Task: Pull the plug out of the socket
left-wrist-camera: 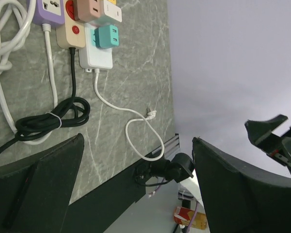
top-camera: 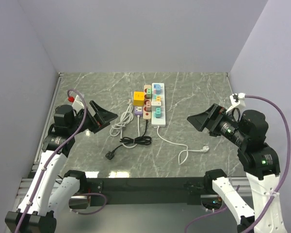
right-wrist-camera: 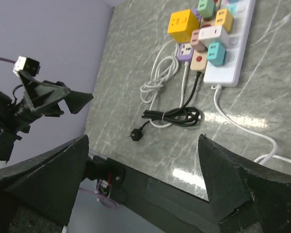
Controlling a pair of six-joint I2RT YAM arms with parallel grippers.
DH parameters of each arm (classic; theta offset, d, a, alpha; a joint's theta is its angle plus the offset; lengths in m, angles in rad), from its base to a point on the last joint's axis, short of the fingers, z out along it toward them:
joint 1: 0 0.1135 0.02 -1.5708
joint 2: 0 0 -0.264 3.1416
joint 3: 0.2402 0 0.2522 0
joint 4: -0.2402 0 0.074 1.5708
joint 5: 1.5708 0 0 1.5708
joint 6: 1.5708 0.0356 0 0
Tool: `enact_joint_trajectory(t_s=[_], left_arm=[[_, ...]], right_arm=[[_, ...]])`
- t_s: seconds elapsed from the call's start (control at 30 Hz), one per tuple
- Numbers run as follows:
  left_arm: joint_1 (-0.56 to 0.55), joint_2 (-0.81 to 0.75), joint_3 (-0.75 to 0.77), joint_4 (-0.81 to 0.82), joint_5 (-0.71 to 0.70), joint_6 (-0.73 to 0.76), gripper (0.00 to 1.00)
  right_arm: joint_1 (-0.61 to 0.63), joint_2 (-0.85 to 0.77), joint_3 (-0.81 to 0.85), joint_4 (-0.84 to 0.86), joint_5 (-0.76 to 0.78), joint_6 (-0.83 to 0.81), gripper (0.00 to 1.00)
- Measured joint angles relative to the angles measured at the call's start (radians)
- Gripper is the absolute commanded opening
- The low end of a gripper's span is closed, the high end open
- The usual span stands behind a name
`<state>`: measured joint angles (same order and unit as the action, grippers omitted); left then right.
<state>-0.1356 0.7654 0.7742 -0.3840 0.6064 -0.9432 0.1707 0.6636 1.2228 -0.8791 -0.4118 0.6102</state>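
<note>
Three power strips lie side by side at mid-table: a white strip (top-camera: 159,104), a beige strip and a short purple strip (top-camera: 147,103), with a yellow cube socket (top-camera: 137,97) on the purple one. Several coloured plugs sit in the sockets; a teal plug (top-camera: 156,113) (left-wrist-camera: 107,36) (right-wrist-camera: 217,52) is at the white strip's (left-wrist-camera: 98,57) (right-wrist-camera: 230,65) near end. My left gripper (top-camera: 106,118) (left-wrist-camera: 137,143) hovers open to the left of the strips. My right gripper (top-camera: 196,121) (right-wrist-camera: 143,141) hovers open to their right. Neither touches anything.
A bundled black cord (top-camera: 136,141) (left-wrist-camera: 53,119) (right-wrist-camera: 177,116) with a loose black plug (top-camera: 110,155) (right-wrist-camera: 135,135) lies in front of the strips. A coiled white cable (top-camera: 121,121) lies at the left, and the white strip's lead (top-camera: 186,151) (left-wrist-camera: 136,131) trails right. Grey walls close three sides.
</note>
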Motion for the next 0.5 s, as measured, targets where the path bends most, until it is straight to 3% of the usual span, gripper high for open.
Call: enact_joint_trajectory(t_s=[0.17, 0.4, 0.5], left_arm=[[-0.003, -0.035, 0.0, -0.051, 0.002, 0.016, 0.99], [-0.011, 0.001, 0.0, -0.17, -0.004, 0.072, 0.99], [-0.018, 0.031, -0.001, -0.21, -0.023, 0.089, 0.99]], right_arm=[[0.014, 0.074, -0.087, 0.043, -0.015, -0.02, 1.0], [0.361, 0.463, 0.064, 0.015, 0.323, -0.078, 1.0], [0.432, 0.617, 0.124, 0.016, 0.44, -0.084, 1.0]])
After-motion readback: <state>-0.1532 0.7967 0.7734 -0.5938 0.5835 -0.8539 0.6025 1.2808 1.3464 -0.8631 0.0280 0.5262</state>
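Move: The teal plug on the near end of the white strip lies about 16 cm ahead of the right hand, 9 cm to its left and some 31 cm below. Beyond that plug, the white plug is about 4 cm farther out and the orange plug 7 cm; the pink plug stands 4 cm farther out and 4 cm to its left. From the left hand, the teal plug is about 10 cm ahead, 17 cm to the right and 22 cm below. Down, forward and left in one quickening sweep, the right hand goes roughly 17 cm towards the teal plug at the strip's near end, fingers staying wide open, its left side rolling down and the fingers tipping lower. The left hand, also open and empty, sinks about 5 cm while easing back a little, its fingers tipping down slightly. ##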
